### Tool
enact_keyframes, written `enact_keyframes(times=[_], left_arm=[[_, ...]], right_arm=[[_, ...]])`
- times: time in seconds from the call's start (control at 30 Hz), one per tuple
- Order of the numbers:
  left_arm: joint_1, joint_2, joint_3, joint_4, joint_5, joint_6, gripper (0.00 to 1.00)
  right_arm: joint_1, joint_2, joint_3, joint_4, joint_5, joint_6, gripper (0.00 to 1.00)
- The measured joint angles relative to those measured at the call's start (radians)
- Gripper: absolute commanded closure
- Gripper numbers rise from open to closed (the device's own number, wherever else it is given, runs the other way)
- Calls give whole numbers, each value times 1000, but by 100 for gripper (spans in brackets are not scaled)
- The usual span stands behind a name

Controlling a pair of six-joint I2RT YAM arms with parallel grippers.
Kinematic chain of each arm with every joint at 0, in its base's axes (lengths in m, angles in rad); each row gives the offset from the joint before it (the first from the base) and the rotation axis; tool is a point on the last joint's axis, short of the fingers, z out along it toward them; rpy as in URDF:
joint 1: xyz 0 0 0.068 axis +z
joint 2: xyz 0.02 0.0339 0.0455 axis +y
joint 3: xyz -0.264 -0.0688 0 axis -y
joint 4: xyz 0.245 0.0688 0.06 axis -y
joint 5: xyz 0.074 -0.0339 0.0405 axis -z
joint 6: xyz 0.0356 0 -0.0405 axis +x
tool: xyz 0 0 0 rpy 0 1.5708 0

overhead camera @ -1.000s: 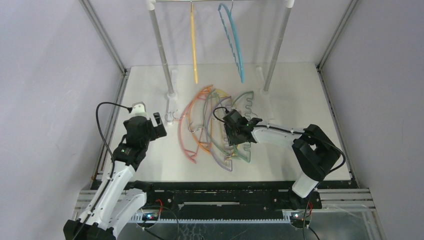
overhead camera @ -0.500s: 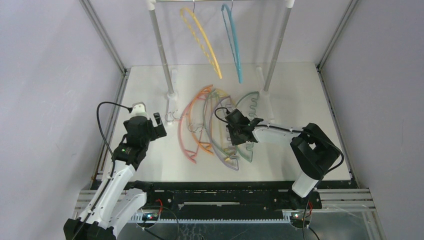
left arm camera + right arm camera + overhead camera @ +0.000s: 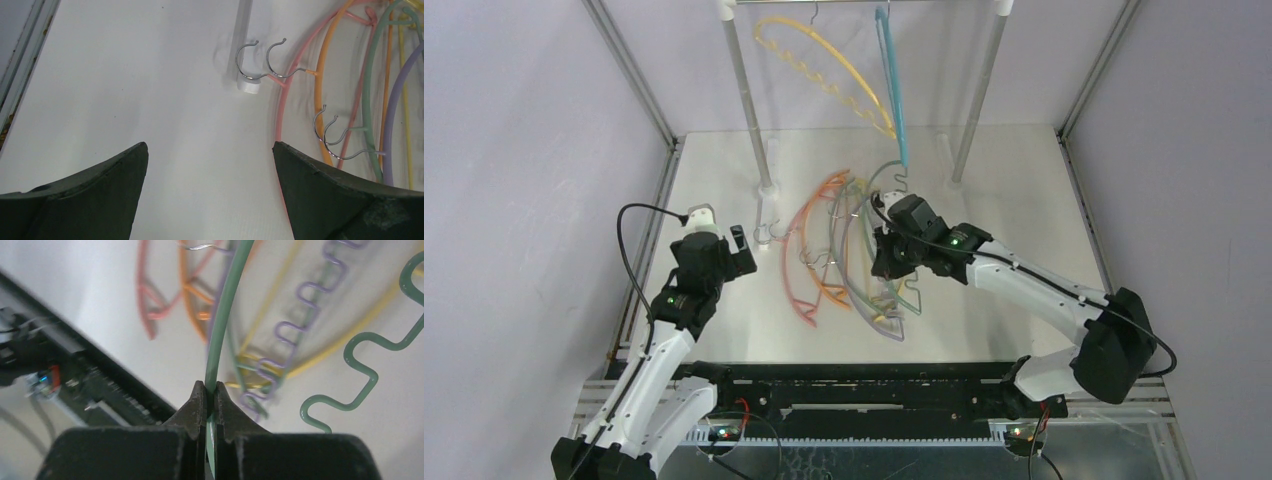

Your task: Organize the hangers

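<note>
Several hangers lie heaped mid-table: pink (image 3: 788,270), orange (image 3: 821,190), lilac (image 3: 861,305) and a yellow one under them. My right gripper (image 3: 886,262) is shut on the green hanger (image 3: 879,178). In the right wrist view its curved green bar (image 3: 223,325) runs between my shut right gripper (image 3: 210,390), with its wavy bar (image 3: 380,355) to the right. A yellow hanger (image 3: 824,62) and a teal hanger (image 3: 892,90) hang on the rail. My left gripper (image 3: 739,250) is open over bare table, left of the pile. In its view, the left gripper (image 3: 210,150) holds nothing, and the pink hanger (image 3: 279,117) lies beside its right finger.
The white-and-metal rail frame stands at the back on two posts (image 3: 749,110) (image 3: 977,105). Its left foot (image 3: 245,45) lies by two metal hooks (image 3: 260,62). Metal cage rails line the table's left edge (image 3: 659,210) and right edge (image 3: 1089,210).
My right gripper has shut on the green hanger and lifted it up off the table. The yellow hanger on the rail has swung round. The left arm is still.
</note>
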Motion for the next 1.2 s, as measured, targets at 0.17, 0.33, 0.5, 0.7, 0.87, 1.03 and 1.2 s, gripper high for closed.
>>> enact_keyframes(times=[0.17, 0.33, 0.5, 0.7, 0.87, 1.03, 1.2], left_arm=[[0, 0, 0, 0, 0, 0, 1], [0, -5, 0, 0, 0, -2, 0], [0, -23, 0, 0, 0, -8, 0], [0, -52, 0, -1, -9, -8, 0], [0, -60, 0, -2, -16, -7, 0], [0, -60, 0, -2, -16, -7, 0], [0, -56, 0, -1, -17, -7, 0]], right_arm=[[26, 5, 157, -88, -202, -6, 100], [73, 85, 360, -149, -366, -12, 100], [76, 139, 533, -126, -499, 13, 100], [20, 163, 619, 10, -581, 91, 100], [-20, 187, 642, 137, -618, 172, 100], [-53, 250, 705, 292, -620, 235, 100], [-80, 362, 859, 408, -614, 284, 100]])
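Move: The right hand holds the green hanger above the pile. The free stretch of rod beside the left post is about 21 cm ahead, 17 cm left and 46 cm up from it. The yellow hanger's middle is some 20 cm ahead, 8 cm left and 35 cm up; the blue one's is equally far and high, about 1 cm right. From the left hand, that stretch is roughly 18 cm ahead, 11 cm right and 44 cm up. Upward and to the left, the right hand carries the green hanger towards the rod's free left stretch, rising about 31 cm and going 15 cm left; it first draws back some 5 cm, then swings forward past its starting line. Meanwhile the wrist rolls about 50 degrees, left side up, until the steeply down-pointing fingers point left and nearly level, still pinching the bar. ##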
